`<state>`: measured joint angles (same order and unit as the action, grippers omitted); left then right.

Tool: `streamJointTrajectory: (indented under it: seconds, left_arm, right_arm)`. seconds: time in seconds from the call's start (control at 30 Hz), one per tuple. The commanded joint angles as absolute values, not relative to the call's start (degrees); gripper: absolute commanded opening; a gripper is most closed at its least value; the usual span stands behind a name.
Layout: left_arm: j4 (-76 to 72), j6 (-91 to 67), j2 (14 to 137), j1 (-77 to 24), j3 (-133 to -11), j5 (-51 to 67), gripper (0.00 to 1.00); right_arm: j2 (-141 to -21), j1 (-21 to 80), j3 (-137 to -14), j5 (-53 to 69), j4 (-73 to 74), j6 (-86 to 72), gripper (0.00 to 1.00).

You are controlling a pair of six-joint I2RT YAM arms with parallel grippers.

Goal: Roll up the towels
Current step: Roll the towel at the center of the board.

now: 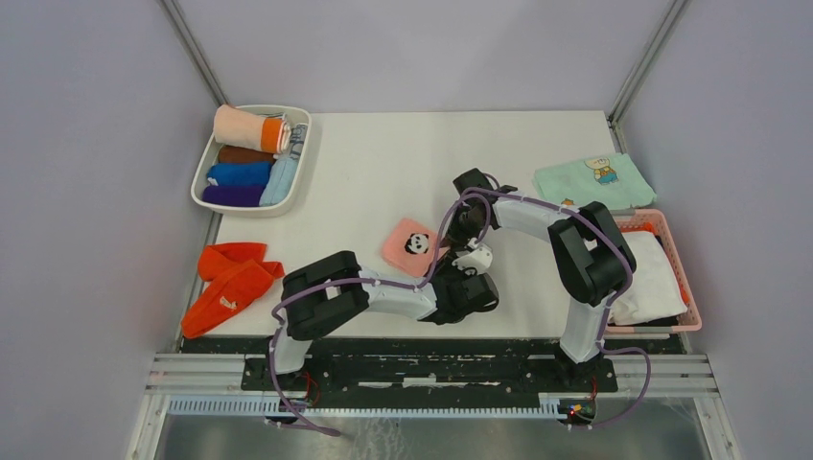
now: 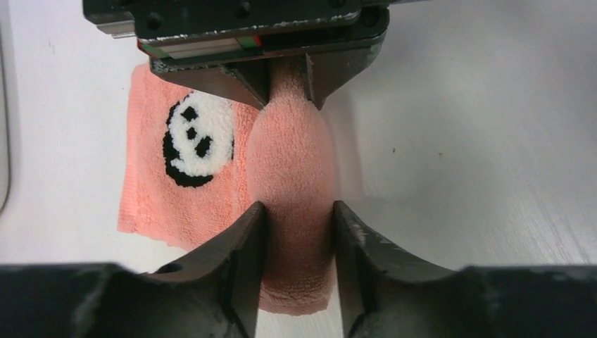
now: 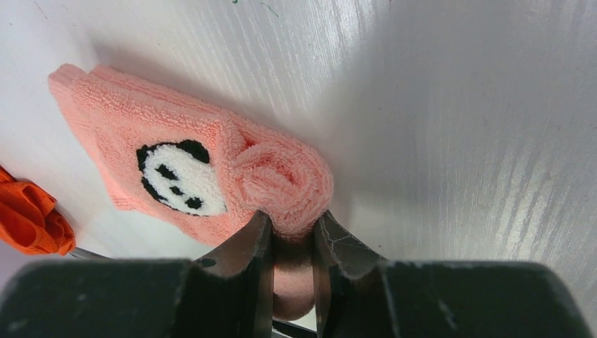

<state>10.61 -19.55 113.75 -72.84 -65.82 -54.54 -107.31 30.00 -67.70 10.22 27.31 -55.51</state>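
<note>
A pale pink towel (image 1: 408, 245) with a panda print lies mid-table, its right edge curled into a roll (image 2: 292, 162). My left gripper (image 2: 297, 220) is closing on the near end of that roll, its fingers (image 2: 246, 243) pressing both sides. My right gripper (image 3: 291, 229) is shut on the far end of the same roll (image 3: 281, 179), and it shows in the left wrist view as the dark body (image 2: 288, 74) at the top. From above, the left gripper (image 1: 444, 273) and the right gripper (image 1: 451, 235) meet at the towel's right edge. Red-orange towels (image 1: 230, 283) lie crumpled at the front left.
A white tray (image 1: 204, 179) at the back left holds several rolled cloths. A mint-green cloth (image 1: 592, 179) with a bear print lies at the back right. A pink basket (image 1: 683, 278) with a white cloth stands at the right edge. An orange towel (image 3: 28, 220) shows left in the right wrist view.
</note>
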Motion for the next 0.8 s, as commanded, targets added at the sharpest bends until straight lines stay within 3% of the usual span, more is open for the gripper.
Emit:
streamJointTrajectory:
  seconds: [0.0,0.1,0.23,0.5,0.77]
  left_arm:
    - [10.45,-19.92,114.73,-72.68,-68.03,-55.92,0.38]
    - [9.69,-21.29,112.40,-70.95,-66.30,-52.35,0.25]
    - [4.11,-21.65,106.30,-67.26,-60.53,-41.49,0.17]
    - [-6.93,-28.14,98.25,-52.77,-50.89,-7.68,0.14]
    - [-17.49,-41.22,100.99,-39.35,-45.72,16.85,0.12]
  right_arm:
    - [-106.96,30.09,-68.40,9.86,29.07,-55.21,0.20]
    - [-105.92,29.94,-66.73,12.10,24.71,-54.71,0.25]
    - [-104.24,29.39,-64.16,14.76,19.37,-53.56,0.40]
    - [-99.11,26.24,-55.83,21.14,4.16,-55.49,0.66]
    - [-100.92,24.80,-48.99,27.09,-12.85,-62.31,0.76]
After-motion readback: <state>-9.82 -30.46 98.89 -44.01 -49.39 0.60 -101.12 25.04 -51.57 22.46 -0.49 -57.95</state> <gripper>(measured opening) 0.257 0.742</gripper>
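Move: The pink towel's roll lies between the fingers of both hands: its middle is about 2 cm ahead of the left hand and 1 cm to its right, and some 3 cm back and 1 cm left of the right hand, at roughly finger height. The panda patch on the towel's flat part is about 5 cm ahead of and 6 cm left of the left hand. The orange cloth lies far off, around 44 cm left of that hand and 7 cm back. Closing first, the left fingers pinch the near part of the roll, then go about 5 cm forward and 2 cm left with it, while the wrist rolls its left side down and swings the fingers to point rightward and more steeply down. The right fingers, which hold the roll's far part, spread wide and let go, that hand rising some 2 cm and edging forward. ##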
